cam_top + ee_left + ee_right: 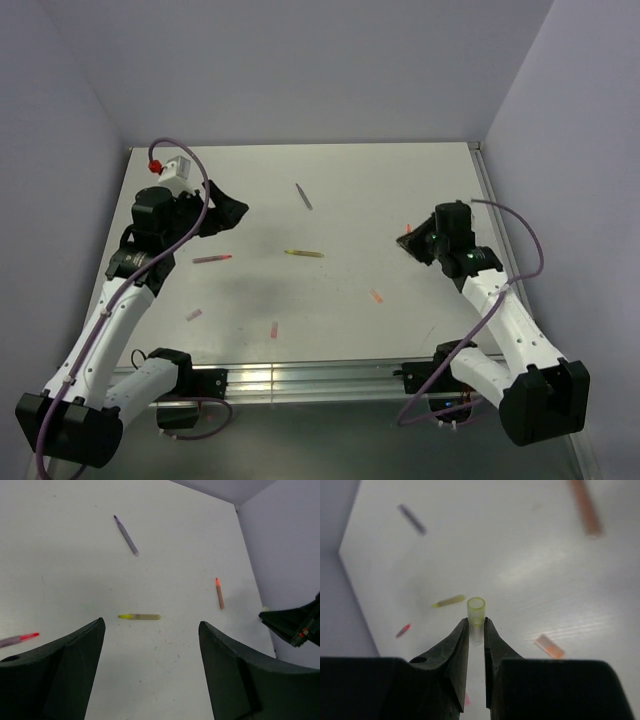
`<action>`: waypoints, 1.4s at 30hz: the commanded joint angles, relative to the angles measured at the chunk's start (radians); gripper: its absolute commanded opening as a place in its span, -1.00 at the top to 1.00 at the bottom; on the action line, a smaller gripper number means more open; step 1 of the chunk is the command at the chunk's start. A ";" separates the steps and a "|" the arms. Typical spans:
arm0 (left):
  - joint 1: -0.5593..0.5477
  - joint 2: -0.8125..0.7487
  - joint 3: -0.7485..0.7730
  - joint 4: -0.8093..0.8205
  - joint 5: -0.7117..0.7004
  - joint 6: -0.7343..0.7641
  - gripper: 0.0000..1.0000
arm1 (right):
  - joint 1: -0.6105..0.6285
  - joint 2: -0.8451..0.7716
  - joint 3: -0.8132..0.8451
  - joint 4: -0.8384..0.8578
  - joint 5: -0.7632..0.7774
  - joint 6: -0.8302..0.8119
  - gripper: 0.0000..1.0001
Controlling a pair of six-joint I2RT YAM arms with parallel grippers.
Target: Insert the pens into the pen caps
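Observation:
My right gripper (476,622) is shut on a pale yellow pen cap (476,611), held upright with its open end up, above the table's right side (408,240). Four pens lie flat: yellow (304,253) (140,616) (449,601) mid-table, grey-purple (304,196) (126,535) farther back, pink-red (212,259) (19,639) at left, orange-red (219,593) (585,506) by the right gripper. Loose caps lie nearer the front: pale purple (193,315), pink (274,329), orange (377,296) (550,646). My left gripper (225,212) (151,624) hangs open and empty, left of the yellow pen.
The white table (400,180) is walled at the back and on both sides. A metal rail (300,378) runs along its near edge, with both arm bases on it.

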 commanded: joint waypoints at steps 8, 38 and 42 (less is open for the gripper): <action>-0.009 0.024 -0.086 0.287 0.443 -0.071 -0.40 | 0.294 0.133 0.241 0.550 -0.483 -0.299 1.00; -0.464 0.262 -0.080 -0.038 -0.707 -0.857 -0.29 | 0.402 0.061 0.437 0.150 -0.121 -0.477 1.00; -0.506 0.482 0.063 -0.120 -0.770 -1.069 -0.10 | 0.333 0.030 0.434 0.131 -0.198 -0.477 1.00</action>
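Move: The yellow pen lies about 4 cm ahead of the left hand, 15 cm to its right and 26 cm below. From the same hand, the red pen is some 11 cm to the left and 2 cm ahead, and the purple pen 25 cm ahead and 15 cm right. From the right hand, which already holds the clear yellow cap, the yellow pen is 25 cm left, 6 cm ahead and 13 cm below; the orange cap is 7 cm left and 8 cm back. Rightward at first, about 6 cm with a slight draw back, then down some 15 cm, the left hand closes in on the yellow pen, its wrist turning clockwise, then back counter-clockwise and tipping down, its fingers narrowing partway but still apart. The right hand keeps the cap pinched, sweeps up and left by over 20 cm, fingers swinging left and levelling, then eases back right about 9 cm, staying high. ##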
